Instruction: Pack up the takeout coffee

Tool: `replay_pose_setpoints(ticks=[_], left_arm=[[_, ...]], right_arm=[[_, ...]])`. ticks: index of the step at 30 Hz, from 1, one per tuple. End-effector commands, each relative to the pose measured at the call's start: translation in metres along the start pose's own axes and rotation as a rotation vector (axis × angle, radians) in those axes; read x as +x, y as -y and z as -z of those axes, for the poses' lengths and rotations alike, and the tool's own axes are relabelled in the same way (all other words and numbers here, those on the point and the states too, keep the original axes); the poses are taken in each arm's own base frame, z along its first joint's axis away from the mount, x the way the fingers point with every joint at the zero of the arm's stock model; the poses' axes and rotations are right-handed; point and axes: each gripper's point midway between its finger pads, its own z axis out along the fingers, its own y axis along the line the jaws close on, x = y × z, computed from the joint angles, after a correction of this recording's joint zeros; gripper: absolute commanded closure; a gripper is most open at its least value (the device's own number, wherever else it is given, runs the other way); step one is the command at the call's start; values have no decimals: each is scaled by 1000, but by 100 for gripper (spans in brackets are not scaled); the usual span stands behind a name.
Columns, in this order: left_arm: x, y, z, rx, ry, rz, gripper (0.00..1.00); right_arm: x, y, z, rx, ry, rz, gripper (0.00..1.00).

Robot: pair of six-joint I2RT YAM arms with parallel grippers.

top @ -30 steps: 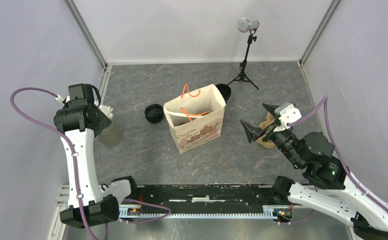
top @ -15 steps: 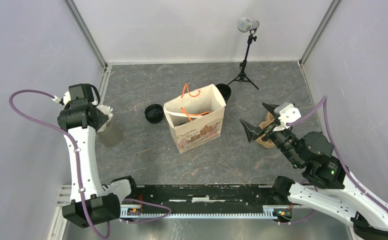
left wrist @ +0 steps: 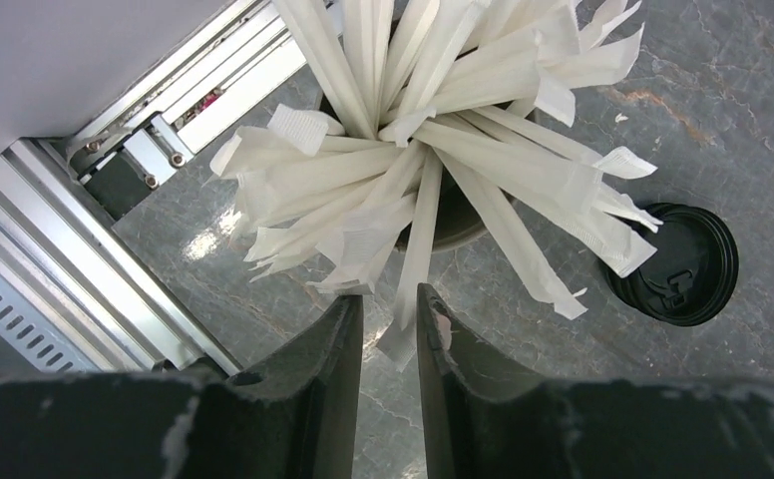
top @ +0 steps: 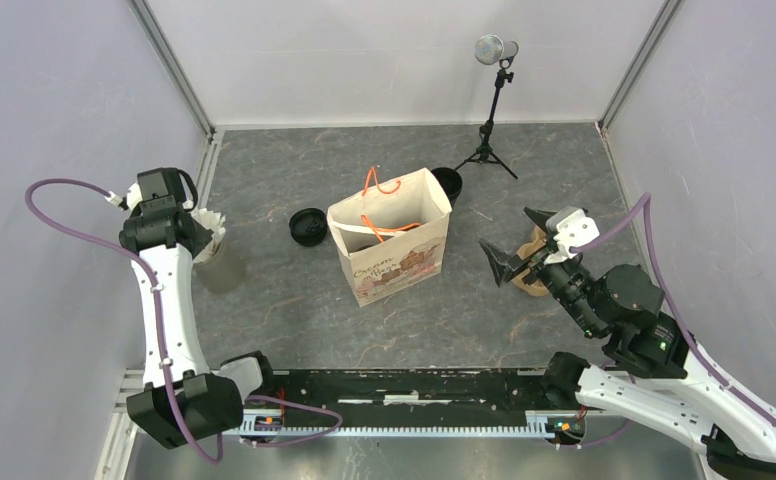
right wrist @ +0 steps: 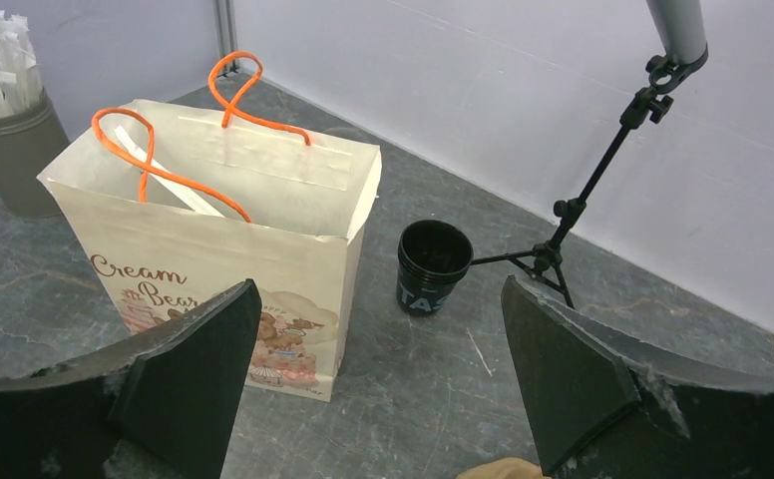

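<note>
A black takeout coffee cup lid [top: 307, 226] lies left of the beige paper bag [top: 389, 250]; it [left wrist: 677, 264] also shows in the left wrist view. A black cup without a lid [right wrist: 433, 266] stands behind the bag's right corner. My left gripper [left wrist: 390, 296] hovers over a bunch of paper-wrapped straws [left wrist: 433, 130]. Its jaws are a narrow gap apart, and the end of one straw [left wrist: 408, 299] hangs between them. My right gripper [right wrist: 379, 287] stands wide open and holds nothing, to the right of the bag and facing it.
The straws stand in a grey holder [top: 222, 270] near the left wall. A brown pulp carrier [top: 534, 272] lies under my right gripper. A small tripod [top: 492, 130] stands at the back. Orange handles [right wrist: 164, 150] stick out of the bag.
My left gripper's jaws have narrowed over the straws and the left arm has shifted slightly. The right arm has barely moved.
</note>
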Motion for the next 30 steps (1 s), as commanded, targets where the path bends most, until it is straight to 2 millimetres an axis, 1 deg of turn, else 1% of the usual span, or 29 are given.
replay_pose_setpoints(ticks=[1,7,11,15,18,21,24,26,29,30], left_arm=[[-13,6,-1,35,43,-16,68],[-7,10,1,66,23,-11,68],[-9,14,4,84,20,-17,70],[-6,11,5,72,4,-26,65],[-3,9,4,68,-5,-29,68],[-3,10,6,79,-2,-25,70],[-4,12,9,95,0,-32,74],[-6,12,14,102,2,-36,80],[-10,15,23,131,13,-55,94],[-12,15,27,140,18,-61,97]], right_arm=[[-8,7,2,32,28,-19,3],[-10,3,-3,19,27,-12,3],[-10,0,-6,8,29,-11,3],[-9,-1,-7,4,26,-11,3],[-9,-2,-8,1,25,-11,2],[-7,-4,-10,-3,21,-10,3],[-7,-4,-10,-4,21,-12,3],[-9,-4,-10,-4,26,-14,3],[-12,-3,-10,-1,33,-15,3],[-13,-4,-10,-2,35,-16,3]])
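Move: The free end of one white straw, fanning out over the pot's near edge, hangs right at the left hand's part-open fingertips, about 1 cm to the right and 1 cm below. The straw pot stands some 4 cm ahead and 3 cm left of that hand, its middle roughly 15 cm lower; the black lids lie about 12 cm ahead, 19 cm right and 20 cm down. From the right hand that straw end is around 56 cm left, 3 cm ahead and 15 cm lower. Drifting right by only about 1 cm, after a first nudge forward of under 1 cm, the left hand stays level over the pot's near edge and brings its fingertips around the straw's hanging end. The fingers then close from about a third open to nearly shut, pinching that end while the hand keeps its downward slant, turning barely 5 degrees. ##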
